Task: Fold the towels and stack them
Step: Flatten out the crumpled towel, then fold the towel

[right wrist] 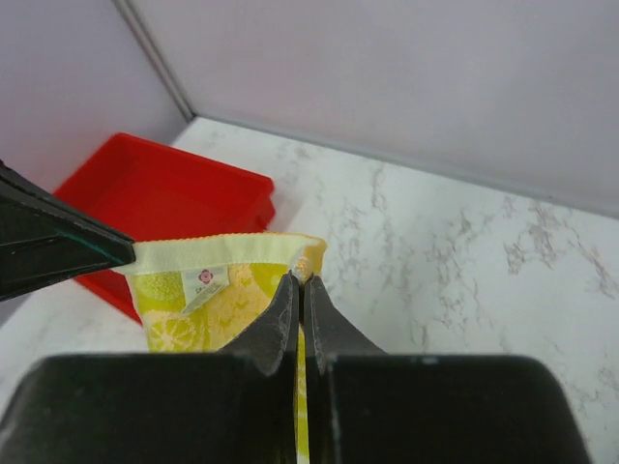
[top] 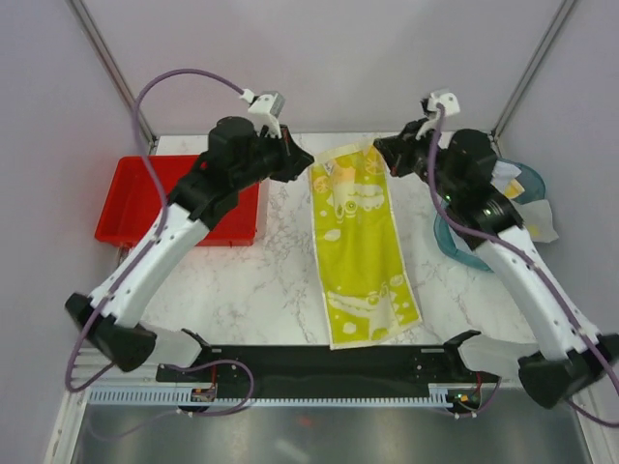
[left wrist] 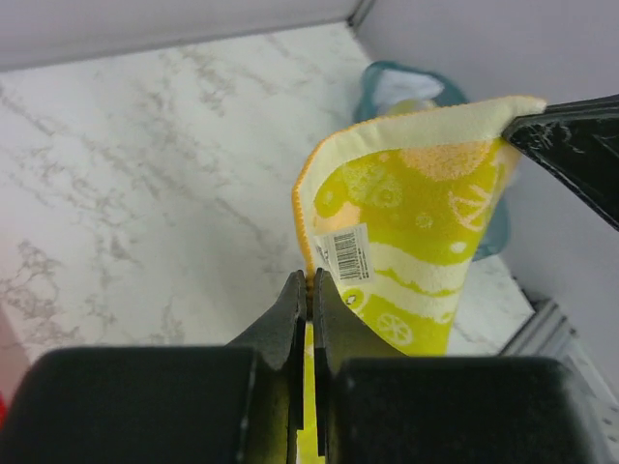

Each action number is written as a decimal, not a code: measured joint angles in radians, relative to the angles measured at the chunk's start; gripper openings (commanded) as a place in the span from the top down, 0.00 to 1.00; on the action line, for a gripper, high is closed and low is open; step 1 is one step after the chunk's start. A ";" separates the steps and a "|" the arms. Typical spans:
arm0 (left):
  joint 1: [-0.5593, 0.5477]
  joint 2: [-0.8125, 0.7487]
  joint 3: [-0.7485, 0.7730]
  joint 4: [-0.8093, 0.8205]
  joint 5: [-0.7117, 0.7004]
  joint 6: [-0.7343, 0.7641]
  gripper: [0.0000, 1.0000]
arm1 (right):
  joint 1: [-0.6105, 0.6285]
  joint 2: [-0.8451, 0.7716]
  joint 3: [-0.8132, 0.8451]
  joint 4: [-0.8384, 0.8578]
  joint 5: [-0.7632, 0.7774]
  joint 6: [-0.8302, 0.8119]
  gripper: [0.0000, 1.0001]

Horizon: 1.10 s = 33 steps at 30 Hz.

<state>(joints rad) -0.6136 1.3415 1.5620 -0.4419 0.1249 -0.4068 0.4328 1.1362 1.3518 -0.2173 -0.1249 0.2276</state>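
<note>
A long yellow-green towel (top: 360,249) with lemon prints hangs lengthwise from both grippers, its far edge held high over the marble table. My left gripper (top: 304,162) is shut on the far left corner of that towel (left wrist: 406,232); the jaws pinch its orange hem beside a barcode label (left wrist: 350,253). My right gripper (top: 383,150) is shut on the far right corner of the towel (right wrist: 208,304), just beside the pale hem. Between the two grippers the hem hangs stretched. More towels (top: 527,198), pale and crumpled, sit in the teal basket (top: 455,242) at the right.
A red tray (top: 135,203) stands at the left of the table, under my left arm. The teal basket sits at the right edge beneath my right arm. A black rail (top: 319,365) runs along the near edge. Walls close in behind and at the sides.
</note>
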 measured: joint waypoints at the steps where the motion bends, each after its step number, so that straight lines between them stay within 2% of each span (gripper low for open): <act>1: 0.026 0.058 0.001 0.008 -0.005 0.010 0.98 | -0.017 0.073 -0.007 0.026 -0.002 -0.009 1.00; 4: 0.105 0.212 0.003 0.027 -0.009 0.032 0.98 | -0.084 0.247 -0.022 0.094 -0.037 -0.018 1.00; 9: 0.222 0.465 0.109 0.081 0.038 0.084 0.98 | -0.197 0.533 0.010 0.195 -0.137 -0.047 1.00; 15: 0.241 0.639 0.268 0.136 0.099 0.167 0.98 | -0.234 0.688 0.034 0.269 -0.227 -0.095 1.00; 22: 0.231 0.645 0.250 0.180 0.146 0.215 0.98 | -0.269 0.745 0.082 0.314 -0.340 -0.135 1.00; 27: 0.231 0.577 0.087 0.188 0.166 0.246 0.98 | -0.280 0.733 0.068 0.299 -0.362 -0.168 1.00; 33: 0.225 0.433 -0.081 0.159 0.225 0.278 0.98 | -0.279 0.599 -0.079 0.256 -0.379 -0.182 1.00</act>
<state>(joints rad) -0.3885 1.7741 1.4811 -0.2825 0.3504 -0.1291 0.1539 1.7351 1.2732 0.0383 -0.5041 0.0456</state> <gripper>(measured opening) 0.044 0.018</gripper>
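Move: Both hands already pinch the towel's two upper corners, about 15 cm apart and high up. The clear table where the towel is to be spread is centred about 5 cm ahead, 8 cm right of the left hand and 8 cm left of the right, some 36 cm below. The red bin lies about 34 cm left and 10 cm ahead of the left hand, the teal basket about 34 cm right and 9 cm ahead of the right hand. Forward and down in a fast throwing sweep, both arms carry the pinched corners out over the clear table, about 20 cm forward, the left sinking some 15 cm and the right some 23. After a brief check they draw back towards the base by 5 to 8 cm, the left sinking a little more, wrists tipped farther down and fingers keeping their pinch. ##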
